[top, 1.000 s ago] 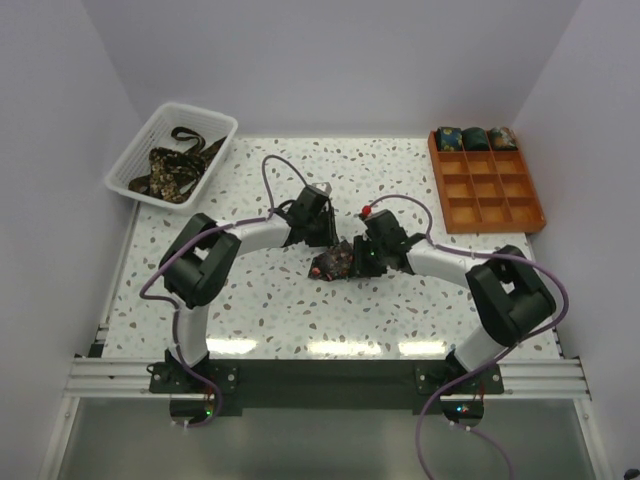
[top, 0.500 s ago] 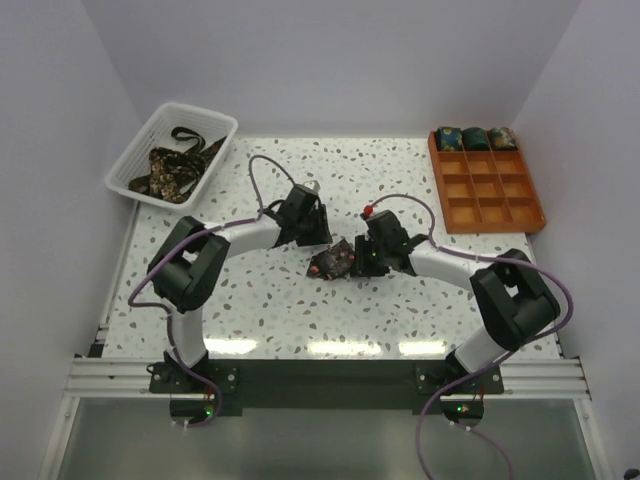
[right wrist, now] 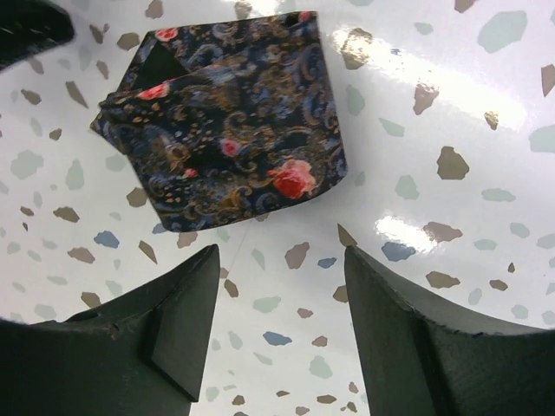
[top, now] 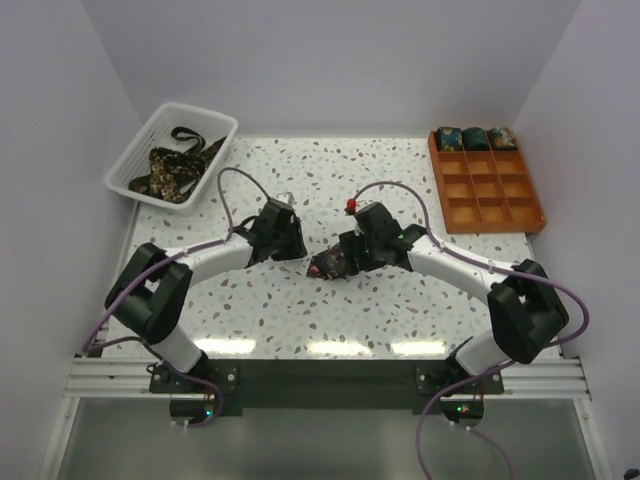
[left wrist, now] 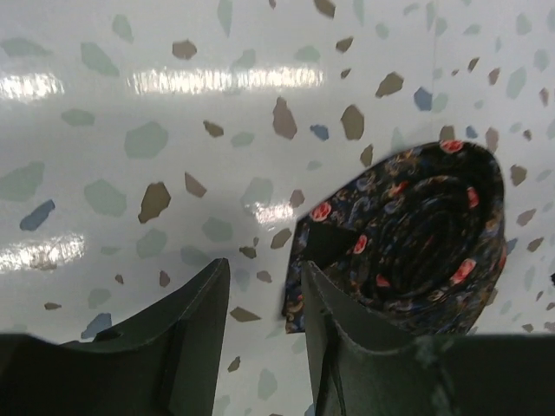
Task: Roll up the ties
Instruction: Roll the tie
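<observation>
A dark floral tie, rolled into a compact bundle [top: 331, 265], lies on the speckled table between the two grippers. My left gripper [top: 301, 249] stands just left of it; in the left wrist view its fingers [left wrist: 264, 264] are open with only table between them, and the roll [left wrist: 416, 234] sits beside the right finger. My right gripper [top: 350, 256] is just right of the roll. The right wrist view shows that gripper [right wrist: 282, 251] open, with the roll [right wrist: 230, 121] lying free a little beyond its fingertips.
A white mesh basket [top: 128, 164] at the back left holds loose unrolled ties [top: 175, 165]. An orange gridded tray [top: 487, 202] at the back right has three rolled ties [top: 475, 138] in its far row. White walls close in the table.
My right gripper has opened and let go of the roll. My left arm has pulled back to the left, away from the roll, with its jaws a little wider.
</observation>
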### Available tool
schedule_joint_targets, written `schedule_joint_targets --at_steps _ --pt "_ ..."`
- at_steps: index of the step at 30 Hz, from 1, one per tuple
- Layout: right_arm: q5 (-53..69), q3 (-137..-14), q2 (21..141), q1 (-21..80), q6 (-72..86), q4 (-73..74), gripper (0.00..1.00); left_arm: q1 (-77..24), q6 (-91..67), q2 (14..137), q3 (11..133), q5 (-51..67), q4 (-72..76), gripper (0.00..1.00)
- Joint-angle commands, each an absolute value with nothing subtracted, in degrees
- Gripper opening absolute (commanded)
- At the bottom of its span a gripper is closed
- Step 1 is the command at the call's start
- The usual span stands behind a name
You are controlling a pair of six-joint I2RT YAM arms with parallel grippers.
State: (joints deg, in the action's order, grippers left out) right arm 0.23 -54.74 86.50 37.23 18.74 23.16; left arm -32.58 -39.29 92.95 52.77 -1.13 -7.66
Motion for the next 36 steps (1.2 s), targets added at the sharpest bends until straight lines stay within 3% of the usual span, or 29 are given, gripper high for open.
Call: schedule_joint_targets --at_steps 1,17,23,32,36 --pt "-5.53 -58.53 86.04 40.07 15.12 26.1 0.64 -34.54 -36.83 92.99 51.15 -3.59 -8.0 0.43" --pt "-11.95 -61.79 89.64 47.37 13.27 24.61 0.68 -40.95 -37.52 100.72 55.28 -9.67 -7.91 0.38" --pt "-14.32 -62.14 92.02 49.04 14.15 22.68 0.77 -41.31 -40.25 100.28 53.0 -10.98 -8.53 0.36" --pt "-19.07 -61.53 95.36 49.83 16.79 18.99 0.85 -42.01 -43.15 100.72 50.19 -11.42 -8.17 0.27" --pt "-20.47 -61.0 95.89 49.83 18.1 18.11 0.85 -42.54 -44.21 101.6 49.31 -12.04 -8.61 0.17"
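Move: The tie's loose tail lies about 3 cm to the right of the left gripper, some 3 cm back and 5 cm down; the rolled part of the tie is about 6 cm to its right and 1 cm back, also below. From the right gripper the roll is some 4 cm left, 1 cm ahead and 5 cm down, and the tail about 8 cm left and 1 cm back, lower still. Sink the left gripper about 4 cm while easing it back and to the right, down to the tie's tail, then hold there and narrow the fingers over the tail's edge. Meanwhile carry the open right gripper some 4 cm left, rising first and then dropping back below its starting height, tilting it about 15 degrees and spreading the fingers wider so they straddle the roll. ##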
